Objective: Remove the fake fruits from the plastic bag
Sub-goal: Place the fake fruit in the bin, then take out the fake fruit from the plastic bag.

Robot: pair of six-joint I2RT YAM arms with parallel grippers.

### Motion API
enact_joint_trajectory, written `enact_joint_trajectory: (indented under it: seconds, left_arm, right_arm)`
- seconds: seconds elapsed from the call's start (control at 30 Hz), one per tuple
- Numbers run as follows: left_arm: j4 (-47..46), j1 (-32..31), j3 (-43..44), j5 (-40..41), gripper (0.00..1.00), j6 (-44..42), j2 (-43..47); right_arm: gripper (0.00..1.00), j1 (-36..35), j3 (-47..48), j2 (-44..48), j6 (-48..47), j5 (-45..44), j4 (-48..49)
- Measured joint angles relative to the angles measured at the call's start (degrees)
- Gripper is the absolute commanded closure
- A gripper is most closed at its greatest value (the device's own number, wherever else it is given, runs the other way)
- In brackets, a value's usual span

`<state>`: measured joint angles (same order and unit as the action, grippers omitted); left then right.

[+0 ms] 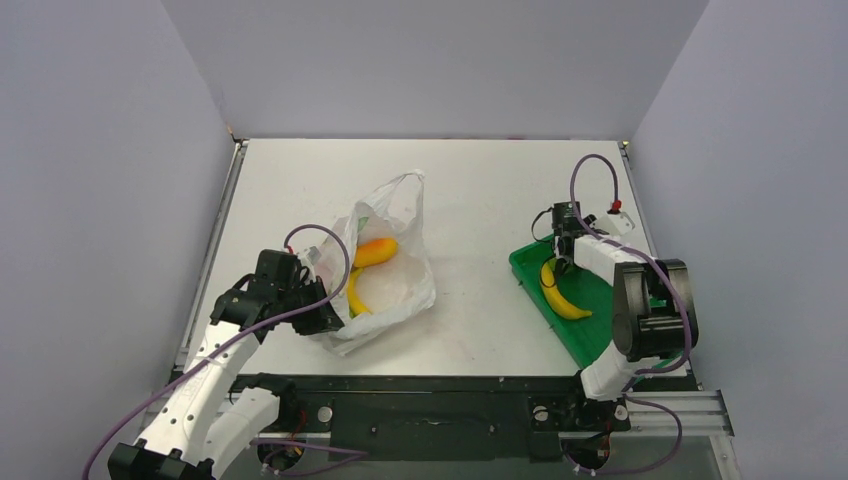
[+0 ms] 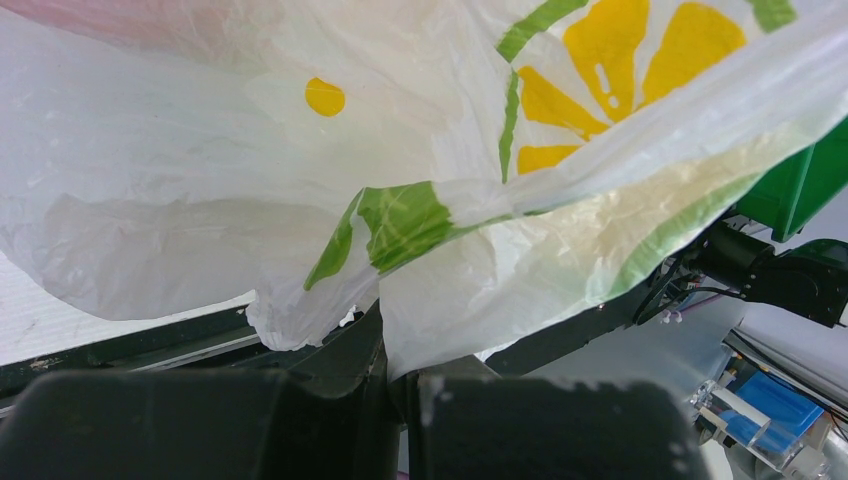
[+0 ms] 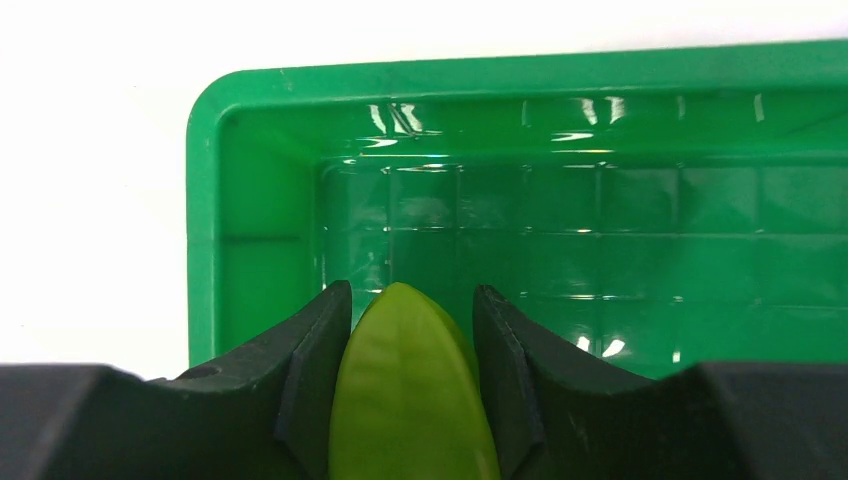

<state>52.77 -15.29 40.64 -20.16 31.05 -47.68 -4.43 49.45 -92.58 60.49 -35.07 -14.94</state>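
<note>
The plastic bag [image 1: 392, 292] lies crumpled on the table left of centre, its mouth facing up. Inside it I see an orange-yellow mango [image 1: 375, 251] and a yellow banana [image 1: 354, 296]. My left gripper [image 1: 325, 318] is shut on the bag's near left edge. In the left wrist view the white bag [image 2: 300, 180] with green and yellow print is pinched in the left gripper [image 2: 400, 350]. My right gripper [image 1: 563, 250] hovers over the tray's far end. It is shut on a green starfruit [image 3: 410, 400], which fills the right gripper [image 3: 412, 292].
A green rectangular tray [image 1: 578, 337] sits at the right, with a second banana [image 1: 562, 295] lying in it. Its far left corner [image 3: 260, 200] lies just beyond my right fingers. Grey walls enclose the table on three sides.
</note>
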Motion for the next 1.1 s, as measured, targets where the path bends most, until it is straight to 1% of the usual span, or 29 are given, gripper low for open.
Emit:
enact_joint_trajectory:
  seconds: [0.03,0.07,0.1,0.13,0.17,0.2,0.23,0.27,0.3,0.33,0.4,0.47,0.63,0.7,0.8,0.9,0.97,1.03,1.1]
  left_arm:
    - [0.0,0.0,0.0,0.02,1.0,0.0,0.02]
    - [0.0,0.0,0.0,0.02,1.0,0.0,0.07]
    - [0.0,0.0,0.0,0.02,1.0,0.0,0.15]
    - [0.02,0.0,0.0,0.02,1.0,0.0,0.26]
    - [0.02,0.0,0.0,0.04,1.0,0.0,0.39]
    - [0.02,0.0,0.0,0.04,1.0,0.0,0.46]
    - [0.02,0.0,0.0,0.02,1.0,0.0,0.55]
    - [0.02,0.0,0.0,0.02,1.0,0.0,0.59]
    - [0.04,0.0,0.0,0.04,1.0,-0.02,0.66]
    - [0.04,0.0,0.0,0.04,1.0,-0.02,0.7]
    - [0.04,0.0,0.0,0.04,1.0,-0.02,0.83]
    - [0.09,0.0,0.0,0.11,1.0,-0.02,1.11]
    - [0.61,0.0,0.0,0.42,1.0,-0.04,2.45]
    - [1.11,0.0,0.0,0.44,1.0,-0.09,2.93]
    - [1.73,0.0,0.0,0.46,1.0,-0.26,3.45]
    - [1.88,0.0,0.0,0.46,1.0,-0.26,3.52]
    - [1.86,0.0,0.0,0.46,1.0,-0.28,3.26]
    - [1.86,0.0,0.0,0.44,1.0,-0.31,2.73]
    - [1.88,0.0,0.0,0.44,1.0,-0.39,2.1]
  right_arm:
    - [0.95,-0.07,0.7,-1.16,1.31,0.0,-0.13]
    - [0.89,-0.07,1.2,-2.08,2.56,-0.04,-0.2]
    - [0.85,-0.11,1.53,-2.75,3.72,-0.07,-0.28]
    - [0.76,-0.13,1.7,-3.1,4.52,-0.11,-0.48]
    - [0.72,-0.13,1.88,-3.48,5.33,-0.33,-0.72]
    - [0.63,-0.13,1.97,-3.69,6.03,-0.66,-0.96]
    - [0.58,-0.13,1.97,-3.76,6.43,-0.81,-1.2]
    - [0.49,-0.13,1.97,-3.76,6.73,-0.98,-1.51]
    - [0.43,-0.13,1.99,-3.76,6.91,-1.01,-1.7]
    - [0.33,-0.13,1.99,-3.76,7.08,-1.01,-1.79]
    - [0.23,-0.13,1.99,-3.74,7.13,-1.01,-1.99]
    - [0.18,-0.15,1.99,-3.43,6.23,-0.92,-2.05]
    - [0.16,-0.55,1.95,-0.17,1.95,-0.04,-1.97]
    - [0.17,-0.98,1.46,3.15,-0.24,-0.07,-1.97]
    - [0.17,-3.23,-0.28,10.97,-4.15,-0.9,-2.34]
    - [0.17,-7.93,-0.85,19.37,-10.14,-1.44,-2.23]
    - [0.19,-12.66,-0.85,24.33,-15.85,-0.74,-1.31]
    - [0.19,-17.42,-0.85,27.67,-21.42,2.23,-0.02]
    - [0.2,-22.45,-1.05,29.79,-26.91,7.1,2.14]
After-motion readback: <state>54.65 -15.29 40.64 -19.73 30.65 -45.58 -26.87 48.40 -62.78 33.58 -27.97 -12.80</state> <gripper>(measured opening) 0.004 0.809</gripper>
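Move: Right below the right hand, which already holds the green fruit, lies the floor of the green bin's far end, about 5 cm down; the bin's middle is some 12 cm back. A banana in the bin lies about 10 cm back and 7 cm left. The bag's middle is roughly 42 cm left and 4 cm back. From the left hand, the bin's far end is about 50 cm right, 20 cm ahead and 13 cm lower. Settling a last centimetre or so into the bin's far end, the right hand pauses and opens wide to let go of the green fruit. It then rises about 18 cm and, gathering speed, swings some 15 cm left towards the bag, turning counter-clockwise by about 45 degrees with the fingers open. The left hand stays nearly in place, still pinching the bag's edge. ##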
